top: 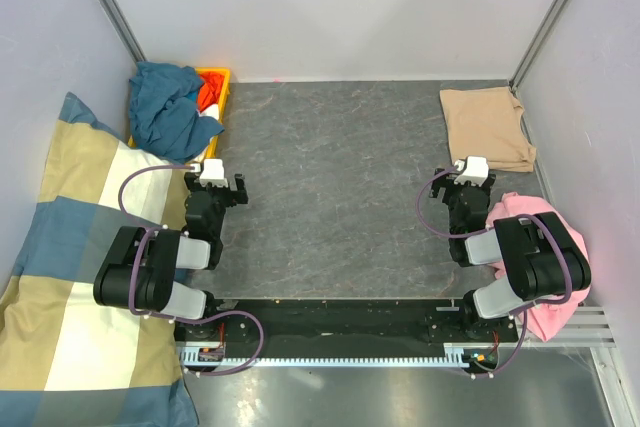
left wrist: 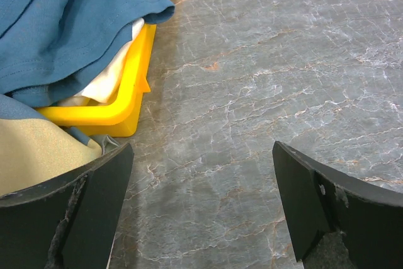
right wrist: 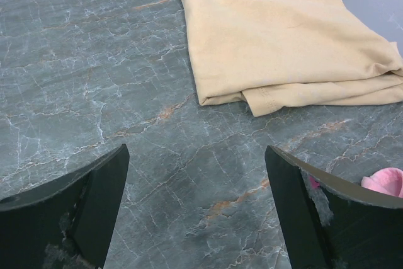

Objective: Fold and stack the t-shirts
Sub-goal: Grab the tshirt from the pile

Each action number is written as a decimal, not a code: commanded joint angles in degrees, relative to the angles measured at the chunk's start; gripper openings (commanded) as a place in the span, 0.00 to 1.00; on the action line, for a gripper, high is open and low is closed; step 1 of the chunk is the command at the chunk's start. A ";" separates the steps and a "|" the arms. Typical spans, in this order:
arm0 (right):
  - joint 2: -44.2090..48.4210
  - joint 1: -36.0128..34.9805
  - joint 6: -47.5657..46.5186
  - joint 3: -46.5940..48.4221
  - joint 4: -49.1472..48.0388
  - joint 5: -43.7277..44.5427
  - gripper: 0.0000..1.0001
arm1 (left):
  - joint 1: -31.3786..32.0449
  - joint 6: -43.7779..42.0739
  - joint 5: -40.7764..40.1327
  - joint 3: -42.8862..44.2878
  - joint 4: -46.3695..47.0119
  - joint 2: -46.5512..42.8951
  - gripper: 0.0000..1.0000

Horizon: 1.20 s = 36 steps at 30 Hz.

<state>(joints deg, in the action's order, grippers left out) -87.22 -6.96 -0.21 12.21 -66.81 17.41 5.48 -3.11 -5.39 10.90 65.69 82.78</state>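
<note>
A dark teal-blue t-shirt (top: 165,107) lies crumpled over a yellow bin (top: 218,75) at the back left; in the left wrist view this t-shirt (left wrist: 63,23) spills over the bin's rim (left wrist: 126,102). A tan t-shirt (top: 487,127) lies folded flat at the back right, also visible in the right wrist view (right wrist: 283,36). My left gripper (top: 217,185) (left wrist: 201,155) is open over bare table, just right of the bin. My right gripper (top: 463,182) (right wrist: 196,155) is open over bare table, short of the tan t-shirt's near edge. Neither holds anything.
A checked blue, cream and tan cushion (top: 70,267) fills the left side. Orange cloth (top: 208,95) and white cloth (left wrist: 110,80) lie in the bin. A pink garment (top: 545,277) is bunched by the right arm's base. Grey walls stand on three sides.
</note>
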 commanded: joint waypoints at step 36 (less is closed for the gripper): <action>25.60 -1.21 20.68 26.90 60.73 11.68 0.98 | -1.43 16.93 -4.64 28.50 -50.37 -19.96 1.00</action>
<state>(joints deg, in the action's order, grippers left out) -63.55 -7.16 13.52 33.21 -24.84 26.33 4.21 9.72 -12.78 24.47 32.77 59.40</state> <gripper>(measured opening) 0.982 0.997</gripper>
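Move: The blue t-shirt, heaped in the yellow basket, lies about 16 cm ahead of the left hand and 11 cm to its left, a couple of centimetres lower. The basket's middle is 16 cm ahead and 9 cm left; the red shirt in it sits 22 cm ahead, 1 cm left. From the right hand the blue t-shirt is some 68 cm left and 14 cm ahead, the folded beige shirt 15 cm ahead and 8 cm right, the pink cloth 16 cm back and 18 cm right. The blue t-shirt isn't touched yet: after holding still, the empty left hand climbs about 10 cm beside the basket, turning some 10 degrees counter-clockwise towards it and rolling its left side down. The right hand rises as well, roughly 13 cm, short of the beige shirt, with a mirrored roll and clockwise turn. Both tip up slightly, fingers staying wide open. ##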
